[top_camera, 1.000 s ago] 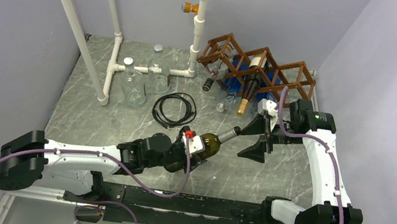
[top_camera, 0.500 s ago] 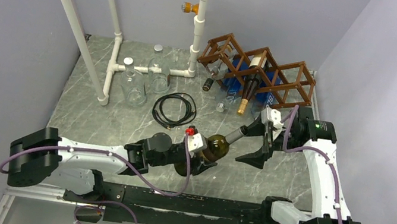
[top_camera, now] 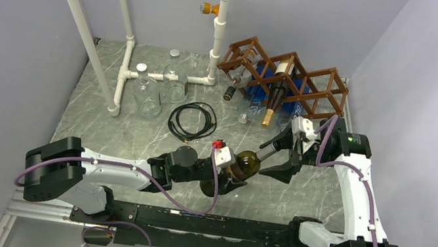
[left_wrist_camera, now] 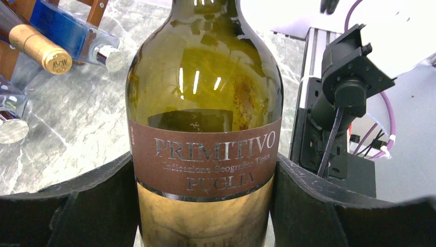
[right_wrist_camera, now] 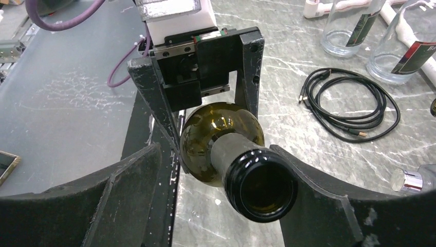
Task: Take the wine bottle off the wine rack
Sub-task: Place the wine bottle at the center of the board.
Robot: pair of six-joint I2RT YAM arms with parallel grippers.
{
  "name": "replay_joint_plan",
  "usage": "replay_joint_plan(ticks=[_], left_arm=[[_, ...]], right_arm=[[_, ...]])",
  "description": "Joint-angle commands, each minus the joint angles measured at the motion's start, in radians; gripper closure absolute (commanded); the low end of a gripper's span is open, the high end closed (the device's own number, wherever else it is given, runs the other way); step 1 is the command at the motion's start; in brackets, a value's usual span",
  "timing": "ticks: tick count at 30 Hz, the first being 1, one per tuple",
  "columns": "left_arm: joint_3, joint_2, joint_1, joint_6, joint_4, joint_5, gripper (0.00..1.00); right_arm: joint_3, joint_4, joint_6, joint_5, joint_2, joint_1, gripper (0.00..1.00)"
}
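The wine bottle (top_camera: 244,165) is dark green glass with a brown label, off the brown wooden wine rack (top_camera: 313,98) and held tilted over the marble table. My left gripper (top_camera: 229,170) is shut on its body; in the left wrist view both pads press the label's sides on the bottle (left_wrist_camera: 205,128), at my left gripper (left_wrist_camera: 204,172). My right gripper (top_camera: 264,159) is open and straddles the neck. In the right wrist view the bottle's open mouth (right_wrist_camera: 261,185) lies against the right finger, with a gap to the left finger of my right gripper (right_wrist_camera: 216,154).
Other bottles lie in the rack, one with a gold cap (top_camera: 267,119) and a blue one (left_wrist_camera: 67,32). Clear glass bottles (top_camera: 148,98) stand by the white pipes (top_camera: 123,75). A coiled black cable (top_camera: 192,120) lies mid-table.
My left arm has carried the bottle to the right, toward the right arm. My right gripper has come in around the bottle's neck and its jaws have narrowed a little.
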Motion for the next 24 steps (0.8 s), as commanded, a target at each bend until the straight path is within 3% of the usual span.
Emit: replay_joint_plan(ticks=[1,8,12,16,18,21,22,23,24], left_arm=[[0.058,-0.011,0.002,-0.028,0.195,0.021,1.0],[0.058,0.004,0.002,-0.032,0.207,0.02,1.0],[0.063,0.017,0.002,-0.035,0.215,0.02,1.0],[0.065,0.023,0.002,-0.036,0.223,0.017,1.0],[0.065,0.025,0.004,-0.037,0.225,0.015,1.0],[0.068,0.031,0.004,-0.039,0.218,0.012,1.0],[0.071,0.036,0.005,-0.041,0.213,0.015,1.0],[0.077,0.042,0.008,-0.045,0.204,0.021,0.94],[0.084,0.049,0.013,-0.053,0.192,0.028,0.82]], right_arm=[[0.004,0.061,0.031,-0.056,-0.003,0.0,0.23],[0.0,0.099,0.09,-0.079,-0.004,0.0,0.39],[-0.024,0.192,0.195,-0.105,-0.019,0.0,0.47],[-0.048,0.285,0.3,-0.114,-0.038,0.001,0.61],[-0.053,0.315,0.335,-0.112,-0.046,0.005,0.7],[-0.054,0.327,0.351,-0.105,-0.051,0.01,0.96],[-0.053,0.327,0.352,-0.102,-0.051,0.013,1.0],[-0.051,0.327,0.351,-0.096,-0.052,0.016,1.0],[-0.048,0.329,0.352,-0.085,-0.053,0.021,1.0]])
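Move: My left hand already grips the tilted wine bottle by its body; from it the neck I'm aiming at lies about 11 cm right, 4 cm ahead and 8 cm up. From my open right hand that neck is nearly between the fingers, some 2 cm ahead and otherwise level. The gold-capped bottle's cap is about 23 cm straight ahead of my right hand and 18 cm lower; the coiled cable is about 20 cm ahead of my left hand, 16 cm to its left, 18 cm down. I close my right fingers from wide open to a little over a third, pinching the bottle's neck just below its mouth, while that hand eases about 1 cm forward and rolls some 5 to 10 degrees, its top tipping forward. My left hand keeps its hold on the body, rising barely half a centimetre and sinking back as it drifts slightly right, neck-end first. ##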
